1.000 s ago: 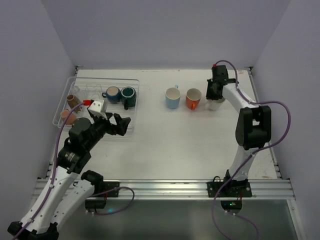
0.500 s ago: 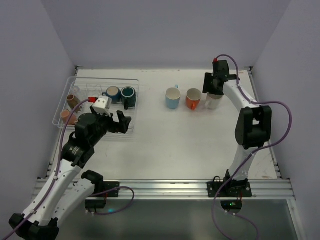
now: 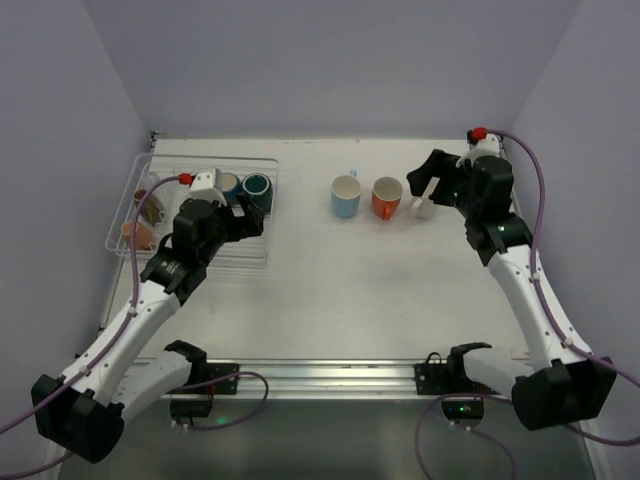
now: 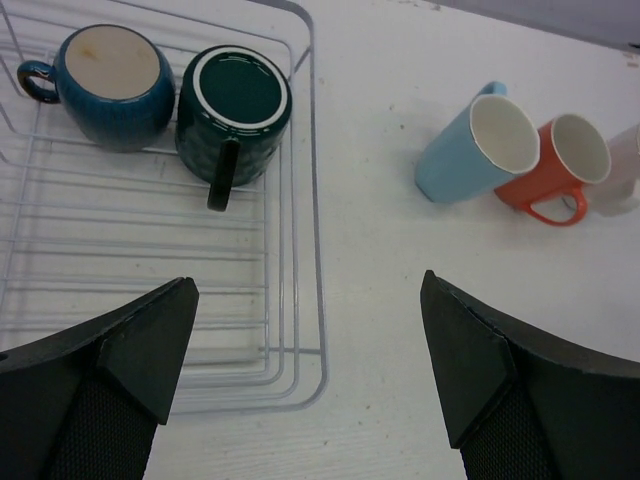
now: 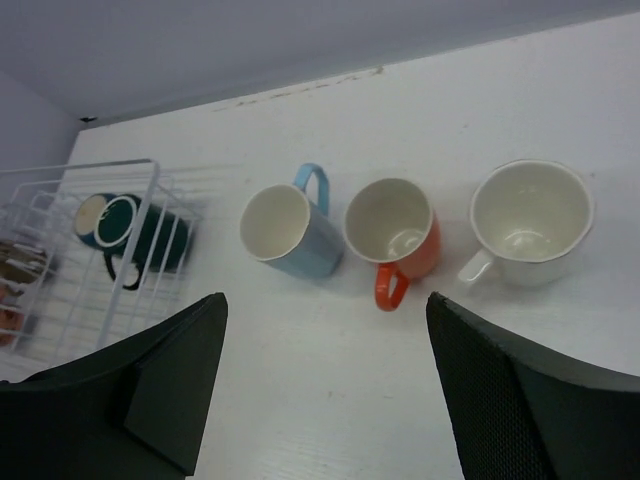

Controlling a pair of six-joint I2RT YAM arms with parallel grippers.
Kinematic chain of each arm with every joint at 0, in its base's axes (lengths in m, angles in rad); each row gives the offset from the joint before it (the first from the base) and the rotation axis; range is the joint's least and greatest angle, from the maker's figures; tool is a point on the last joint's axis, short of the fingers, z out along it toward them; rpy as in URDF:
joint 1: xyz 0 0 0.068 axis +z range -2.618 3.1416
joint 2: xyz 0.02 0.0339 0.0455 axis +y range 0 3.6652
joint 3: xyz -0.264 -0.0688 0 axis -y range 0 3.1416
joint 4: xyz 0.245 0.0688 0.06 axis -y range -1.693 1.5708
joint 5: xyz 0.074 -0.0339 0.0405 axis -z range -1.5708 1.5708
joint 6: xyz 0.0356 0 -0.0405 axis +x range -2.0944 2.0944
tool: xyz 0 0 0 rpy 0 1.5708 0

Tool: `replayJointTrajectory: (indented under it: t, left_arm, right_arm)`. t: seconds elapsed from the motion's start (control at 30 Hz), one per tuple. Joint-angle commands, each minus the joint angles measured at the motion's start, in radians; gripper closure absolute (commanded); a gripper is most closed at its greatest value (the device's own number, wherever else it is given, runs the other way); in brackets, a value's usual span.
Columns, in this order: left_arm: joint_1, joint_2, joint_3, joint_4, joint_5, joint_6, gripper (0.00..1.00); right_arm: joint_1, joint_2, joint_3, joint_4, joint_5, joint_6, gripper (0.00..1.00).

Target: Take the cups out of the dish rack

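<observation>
The dish rack (image 3: 272, 215) sits at the table's left. In it stand a blue mug (image 4: 110, 70) and a dark teal mug (image 4: 235, 110) at the far right corner, with a small pink cup (image 3: 133, 232) and a brown cup (image 3: 148, 198) at its left end. A light blue cup (image 3: 346, 195), an orange cup (image 3: 386, 197) and a white cup (image 5: 528, 220) stand in a row on the table to the right. My left gripper (image 4: 310, 350) hangs open over the rack's near right corner. My right gripper (image 5: 325, 370) is open, above and in front of the three cups, holding nothing.
Grey walls enclose the table on the left, back and right. Bare white tabletop (image 3: 350, 280) stretches between the rack and my right arm. The rack's wire rim (image 4: 312, 200) rises above the table surface.
My right gripper let go of the white cup, opened and drew back up. My left arm swung farther over the rack toward the two dark mugs.
</observation>
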Motion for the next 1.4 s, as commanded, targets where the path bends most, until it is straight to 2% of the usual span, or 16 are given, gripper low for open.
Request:
replayJointTrajectory:
  t: [0.0, 0.1, 0.3, 0.47, 1.07, 1.37]
  left_arm:
    - [0.008, 0.157, 0.075, 0.145, -0.147, -0.093, 0.0]
    - [0.014, 0.31, 0.176, 0.152, -0.218, -0.09, 0.0]
    - [0.038, 0.565, 0.386, 0.136, -0.253, -0.036, 0.0]
    - [0.061, 0.737, 0.456, 0.128, -0.256, -0.021, 0.0]
    - [0.061, 0.967, 0.572, 0.119, -0.302, 0.049, 0.0]
    - [0.061, 1.001, 0.568, 0.112, -0.341, 0.063, 0.0]
  right_arm:
    - [0.037, -0.084, -0.169, 0.198, -0.124, 0.111, 0.18]
    - [0.067, -0.159, -0.269, 0.239, -0.154, 0.134, 0.18]
    - [0.101, -0.237, -0.386, 0.282, -0.2, 0.142, 0.18]
    - [0.103, -0.253, -0.415, 0.282, -0.202, 0.139, 0.19]
    - [0.116, -0.249, -0.434, 0.328, -0.266, 0.145, 0.2]
    - [0.118, -0.248, -0.432, 0.333, -0.274, 0.145, 0.2]
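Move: Inside the dish rack, the dark green cup stands upside down about 20 cm ahead of the left hand, 2 cm to its left and some 14 cm below it. The blue cup is its neighbour, roughly 8 cm to the green one's left and 1 cm farther out. On the open table, the light blue cup stands about 22 cm to the green one's right, level with it. From the right hand, the green cup lies some 40 cm left, 11 cm ahead and 20 cm below. Reaching forward into the rack, the left hand travels about 19 cm out to the green cup and sinks some 12 cm, quickly at first, then easing down over it, with the wide-open fingers coming to either side of its upturned base. The wrist tips down some 15 degrees, turns about as much counter-clockwise, and rolls left side up. Empty, the right hand withdraws back and left from the white cup, sinking a little, then nearly stops. ##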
